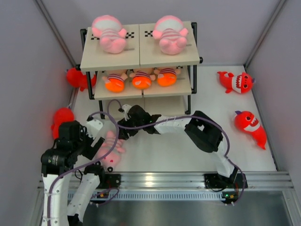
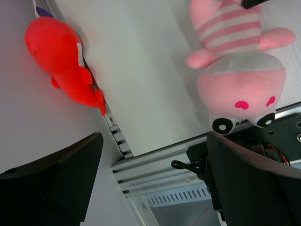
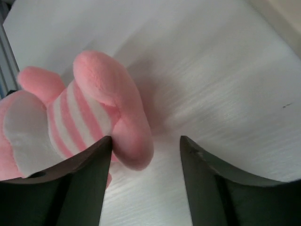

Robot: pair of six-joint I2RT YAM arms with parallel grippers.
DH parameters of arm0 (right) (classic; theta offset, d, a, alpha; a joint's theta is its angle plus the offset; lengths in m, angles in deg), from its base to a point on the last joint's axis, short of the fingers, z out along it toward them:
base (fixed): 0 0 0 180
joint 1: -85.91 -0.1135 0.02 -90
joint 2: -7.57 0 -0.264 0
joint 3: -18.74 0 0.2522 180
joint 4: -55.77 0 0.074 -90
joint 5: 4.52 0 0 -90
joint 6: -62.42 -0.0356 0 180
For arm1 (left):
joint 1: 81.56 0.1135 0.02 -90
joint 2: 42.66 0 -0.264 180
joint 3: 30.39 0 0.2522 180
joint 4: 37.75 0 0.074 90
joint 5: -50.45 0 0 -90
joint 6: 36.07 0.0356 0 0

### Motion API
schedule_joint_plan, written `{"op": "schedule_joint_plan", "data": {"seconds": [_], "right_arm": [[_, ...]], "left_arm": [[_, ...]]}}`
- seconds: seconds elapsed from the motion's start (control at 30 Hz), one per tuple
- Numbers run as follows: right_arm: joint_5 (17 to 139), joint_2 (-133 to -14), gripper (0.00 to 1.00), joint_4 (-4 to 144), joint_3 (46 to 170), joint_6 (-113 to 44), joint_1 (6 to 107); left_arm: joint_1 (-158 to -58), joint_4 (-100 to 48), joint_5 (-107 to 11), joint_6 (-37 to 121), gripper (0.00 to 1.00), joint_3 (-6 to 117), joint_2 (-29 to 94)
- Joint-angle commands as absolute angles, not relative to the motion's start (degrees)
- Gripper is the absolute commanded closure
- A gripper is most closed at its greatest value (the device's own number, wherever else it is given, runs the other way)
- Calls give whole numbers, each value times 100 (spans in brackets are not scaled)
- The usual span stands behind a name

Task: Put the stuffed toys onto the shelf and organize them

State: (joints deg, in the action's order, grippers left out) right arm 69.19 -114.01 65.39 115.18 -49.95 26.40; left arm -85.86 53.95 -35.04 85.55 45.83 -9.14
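A pale-pink striped doll (image 1: pixel 112 153) lies on the table at the near left, head toward the rail. My right gripper (image 1: pixel 121 133) is open over its feet. In the right wrist view (image 3: pixel 146 141) one pink leg (image 3: pixel 120 117) lies between the jaws, touching the left finger. My left gripper (image 1: pixel 99 135) is open and empty beside the doll. The left wrist view (image 2: pixel 153 141) shows the doll (image 2: pixel 240 80) at upper right. The shelf (image 1: pixel 141 54) holds two pink dolls (image 1: pixel 109 33) on its top board. Three striped dolls (image 1: pixel 141 79) with orange-looking heads are on the middle board.
Two red sharks lie at the right (image 1: pixel 237 81) (image 1: pixel 250 126). One shark (image 1: pixel 61 117) lies against the left wall and also shows in the left wrist view (image 2: pixel 61 61). Another shark (image 1: pixel 74 77) lies behind the shelf's left post. The aluminium rail (image 1: pixel 160 180) runs along the near edge.
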Motion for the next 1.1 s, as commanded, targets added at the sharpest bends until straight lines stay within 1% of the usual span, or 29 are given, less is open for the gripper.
{"op": "schedule_joint_plan", "data": {"seconds": [0.0, 0.03, 0.1, 0.13, 0.23, 0.27, 0.3, 0.33, 0.37, 0.43, 0.47, 0.5, 0.57, 0.6, 0.67, 0.8, 0.93, 1.07], "right_arm": [[6370, -11670, 41, 6206, 11828, -5069, 2605], [6308, -11723, 50, 6188, 11828, -5104, 2605], [6211, -11698, 62, 6162, 11793, -5183, 2597], [6193, -11636, 77, 6162, 11750, -5201, 2597], [6324, -11049, 100, 5846, 11224, -5394, 2562], [6551, -10838, 100, 5767, 11048, -5473, 2553], [6719, -10383, 100, 5757, 10733, -5743, 2527], [6903, -10153, 100, 5818, 10590, -5911, 2509], [7349, -9924, 100, 5897, 10337, -6357, 2517], [7747, -9387, 100, 6135, 10107, -6825, 2509], [8036, -9255, 100, 6196, 9888, -7305, 2509], [8152, -9036, 100, 6223, 9747, -7563, 2500], [8232, -8807, 100, 5655, 9343, -8281, 2500], [8232, -8632, 100, 5391, 8923, -8521, 2500], [8310, -8472, 100, 4899, 8630, -9039, 2491], [8705, -8069, 100, 4782, 8348, -9305, 2386], [9005, -7892, 100, 4949, 8479, -9200, 2210], [9303, -7734, 100, 4975, 8445, -9349, 2096]], "left_arm": [[-8552, 5415, -3569, 8601, 2, 4683, -908], [-8552, 5424, -3569, 8601, 3, 4674, -900], [-8552, 5432, -3586, 8610, 3, 4666, -908], [-8552, 5450, -3604, 8610, 3, 4666, -908], [-8552, 5494, -3814, 8671, 3, 4666, -891], [-8552, 5511, -3893, 8680, 3, 4683, -891], [-8552, 5529, -3929, 8732, 3, 4709, -865], [-8552, 5529, -4312, 8750, 3, 4736, -838], [-8552, 5547, -4472, 8768, 2, 4788, -821], [-8552, 5547, -4937, 8882, 2, 4832, -715], [-8552, 5547, -5479, 8952, 2, 4824, -672], [-8552, 5538, -5737, 9127, 2, 4763, -532], [-8552, 5529, -6133, 9304, 2, 4666, -329], [-8552, 5451, -6144, 9444, 2, 4570, -111], [-8552, 5406, -6065, 9524, 2, 4551, 110], [-8552, 5318, -6371, 9874, 2, 4578, 331], [-8552, 4967, -6451, 9867, 2, 4350, 436], [-8561, 4940, -7153, 9867, 2, 4148, 559]]}}
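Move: Just below the right hand and off its fingertips lies the pink toy, its middle about 5 cm to the left, 6 cm back and 3 cm down, with its legs nearest. The shelf's bottom tier is some 13 cm ahead and 10 cm right of that hand; the red shark toy is 4 cm ahead and 27 cm left. From the open left hand, the pink toy is roughly 4 cm ahead, 6 cm right and 17 cm down. Dipping about 2 cm and easing back, the right hand shuts its fingers on a leg of the pink toy, then lifts some 11 cm while swinging right and a little back, its wrist turning clockwise. Meanwhile the left hand, fingers staying wide open, moves about 8 cm right towards the toy, sinking slightly, and also turns clockwise and tips further down. ##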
